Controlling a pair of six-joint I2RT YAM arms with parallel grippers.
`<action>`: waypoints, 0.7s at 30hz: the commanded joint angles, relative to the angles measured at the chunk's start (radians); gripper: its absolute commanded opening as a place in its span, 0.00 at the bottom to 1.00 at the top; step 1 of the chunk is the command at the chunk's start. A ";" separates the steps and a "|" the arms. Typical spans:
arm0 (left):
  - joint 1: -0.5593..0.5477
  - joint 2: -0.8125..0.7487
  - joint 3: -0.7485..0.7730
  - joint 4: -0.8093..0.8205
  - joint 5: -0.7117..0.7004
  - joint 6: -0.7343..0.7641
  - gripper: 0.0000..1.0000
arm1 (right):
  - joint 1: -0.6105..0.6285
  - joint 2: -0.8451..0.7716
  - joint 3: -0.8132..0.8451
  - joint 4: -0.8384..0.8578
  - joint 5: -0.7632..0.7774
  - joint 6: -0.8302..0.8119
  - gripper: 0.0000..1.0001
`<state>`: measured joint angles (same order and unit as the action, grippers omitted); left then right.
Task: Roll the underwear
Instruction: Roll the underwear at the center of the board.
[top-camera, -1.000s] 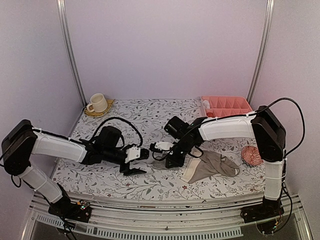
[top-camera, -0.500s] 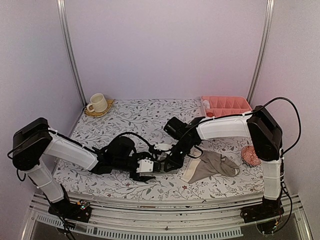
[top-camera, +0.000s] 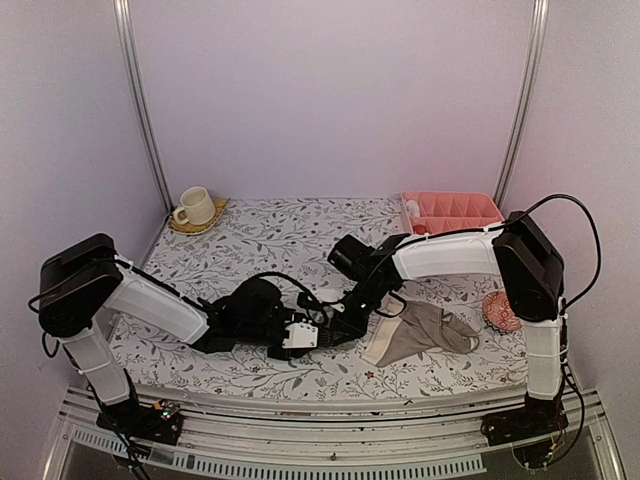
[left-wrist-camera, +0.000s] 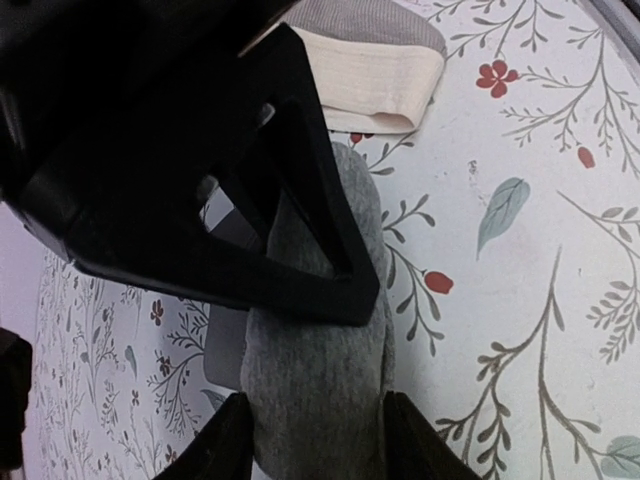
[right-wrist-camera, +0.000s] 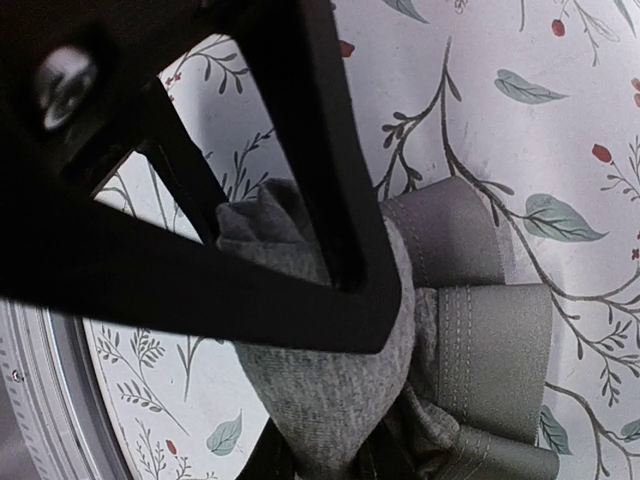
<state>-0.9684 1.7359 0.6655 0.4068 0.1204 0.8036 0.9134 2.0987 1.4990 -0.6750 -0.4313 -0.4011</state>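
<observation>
The grey underwear is a tight roll on the flowered table. In the left wrist view my left gripper has a fingertip pressed on each side of it. My right gripper is shut on the same grey cloth, with folded edging bunched beside it. From above the two grippers meet at mid-table, left gripper against right gripper, hiding the roll. The taupe underwear with its cream waistband lies flat just right of them.
A cream cup on a saucer stands at the back left. A pink divided tray sits at the back right. A pink patterned dish lies near the right arm's column.
My left arm has moved a little right to the grey roll, and its jaws have narrowed around it. The right arm has barely moved.
</observation>
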 joint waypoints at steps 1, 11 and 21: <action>-0.015 0.017 0.020 0.001 0.012 -0.008 0.42 | 0.001 0.045 0.012 -0.049 -0.007 -0.003 0.11; -0.014 0.077 0.118 -0.202 0.057 -0.070 0.00 | 0.000 0.037 0.012 -0.042 0.023 0.004 0.22; 0.041 0.154 0.245 -0.430 0.192 -0.123 0.00 | -0.049 -0.150 -0.080 0.005 0.030 0.076 0.56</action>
<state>-0.9539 1.8221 0.8627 0.1574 0.2218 0.7391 0.8841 2.0529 1.4563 -0.6979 -0.4042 -0.3557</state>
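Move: Between the half-open left fingers lies one end of the rolled underwear, whose middle is about 2 cm right of and 2 cm ahead of that hand, some 2 cm lower. The right hand already pinches the roll farther along, with its middle roughly 2 cm to the left, 2 cm ahead and 2 cm below. The brown cloth lies about 16 cm to the right of the right hand, level with it and some 3 cm lower. Closing on its end of the roll, the left hand goes from half open to shut and pinches the cloth, then moves about 2 cm right and slightly down, with its wrist tipping some 10 degrees. The right hand first keeps its pinch, then opens to about half around the cloth as it shifts 2 cm right towards the brown cloth. ##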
